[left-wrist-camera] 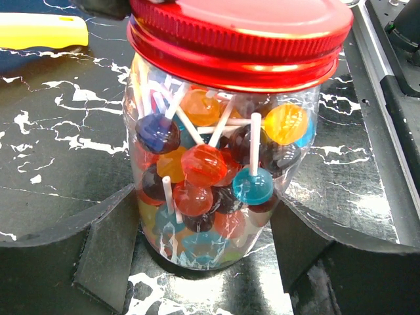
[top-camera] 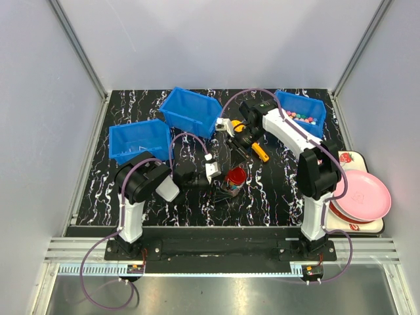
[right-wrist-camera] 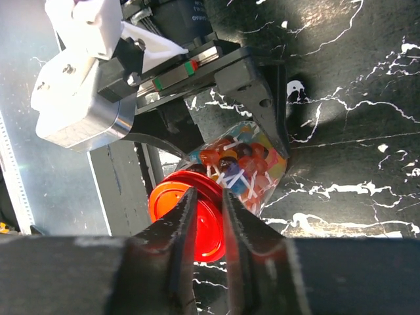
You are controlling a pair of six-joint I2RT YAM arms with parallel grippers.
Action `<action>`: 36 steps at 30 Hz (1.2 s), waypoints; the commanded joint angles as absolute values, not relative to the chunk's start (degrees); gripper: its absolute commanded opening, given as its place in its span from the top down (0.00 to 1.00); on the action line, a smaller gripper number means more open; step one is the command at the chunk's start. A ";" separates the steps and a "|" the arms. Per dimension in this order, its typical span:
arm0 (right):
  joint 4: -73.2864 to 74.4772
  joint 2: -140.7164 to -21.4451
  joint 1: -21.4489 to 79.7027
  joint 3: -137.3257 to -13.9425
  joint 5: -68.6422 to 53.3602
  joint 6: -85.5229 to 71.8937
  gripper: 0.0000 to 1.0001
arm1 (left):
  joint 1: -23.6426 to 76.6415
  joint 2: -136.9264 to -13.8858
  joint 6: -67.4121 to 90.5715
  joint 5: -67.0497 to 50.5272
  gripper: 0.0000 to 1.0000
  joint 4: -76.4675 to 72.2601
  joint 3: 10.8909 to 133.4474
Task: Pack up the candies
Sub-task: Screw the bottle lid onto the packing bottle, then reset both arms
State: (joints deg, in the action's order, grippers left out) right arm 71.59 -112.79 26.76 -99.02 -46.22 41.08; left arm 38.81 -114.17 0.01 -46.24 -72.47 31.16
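A clear glass jar (left-wrist-camera: 216, 197) with a red screw lid (left-wrist-camera: 243, 36) stands on the black marbled table, full of coloured candies (left-wrist-camera: 203, 164) on white sticks. My left gripper (left-wrist-camera: 207, 226) is shut on the jar's lower body, one finger on each side. From above, the jar (top-camera: 234, 178) sits mid-table. More small candies (top-camera: 303, 119) lie in the back right blue bin (top-camera: 289, 102). My right gripper (right-wrist-camera: 209, 193) hangs just over the red lid (right-wrist-camera: 210, 226), its jaws a narrow gap apart with nothing between them.
A yellow scoop (top-camera: 260, 152) lies behind the jar, and its handle (left-wrist-camera: 39, 29) shows in the left wrist view. Two more blue bins (top-camera: 138, 139) (top-camera: 190, 111) stand back left. Pink plates (top-camera: 364, 193) on a tray sit off the right edge.
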 commanded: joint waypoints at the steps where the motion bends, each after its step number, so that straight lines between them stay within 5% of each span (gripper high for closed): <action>1: 75.67 -112.76 26.37 -102.98 -47.10 41.22 0.70 | 38.06 -112.24 -0.09 -44.39 0.80 -81.56 32.61; 6: 79.97 -115.31 26.37 -109.33 -50.44 42.45 0.64 | 37.88 -111.36 -1.58 -43.16 0.71 -81.39 31.21; 7: 80.50 -115.66 26.37 -111.25 -50.88 42.63 0.63 | 37.79 -110.84 -1.93 -43.07 0.60 -80.95 31.03; 8: 81.03 -116.19 26.37 -112.14 -51.50 42.63 0.63 | 37.71 -110.57 -2.19 -42.81 0.36 -80.95 30.68; 11: 82.35 -116.72 26.37 -115.22 -52.38 42.63 0.61 | 37.71 -110.04 -2.72 -42.45 0.01 -81.03 29.71; 19: 83.06 -114.44 26.37 -118.83 -52.74 41.40 0.58 | 37.71 -106.88 -4.57 -42.54 0.01 -80.25 26.81; 25: 80.08 -108.12 26.37 -116.46 -47.56 38.06 0.41 | 36.21 -96.17 -11.94 -43.85 0.01 -67.29 23.56; 27: 77.18 -106.18 26.37 -115.32 -43.35 35.34 0.20 | 35.60 -91.00 -15.53 -44.38 0.01 -57.55 23.47; 28: 76.21 -104.26 26.28 -115.14 -41.59 34.29 0.01 | 35.51 -89.23 -17.12 -44.47 0.01 -53.74 23.55; 36: 63.47 -89.93 26.19 -108.30 -20.41 27.77 0.00 | 35.16 -71.74 -27.41 -39.82 0.01 -22.90 25.13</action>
State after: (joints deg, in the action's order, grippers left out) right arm 71.55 -98.48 26.57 -111.66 -33.47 32.12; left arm 35.57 -79.55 -19.70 -42.50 -39.16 24.08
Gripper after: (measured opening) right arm 0.994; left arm 0.987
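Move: The bottle stands between the left hand's open-set fingers, leaning to the right, its middle about 1 cm to the right and 2 cm above; its red lid is some 7 cm up and 2 cm right. For the right hand the lid's middle lies roughly 3 cm back, 1 cm left and 2 cm below. The yellow scoop lies about 14 cm ahead of the right hand, 6 cm to its right and 16 cm lower. Upward goes the right hand, off the lid's far rim, about 13 cm in all, swinging forward and left some 3 cm each, then back to the right as its fingers spread wide. The left hand eases 1 cm forward, opens fully to let go of the bottle, then backs off left and rises, about 6 cm each, tilting its wrist. ##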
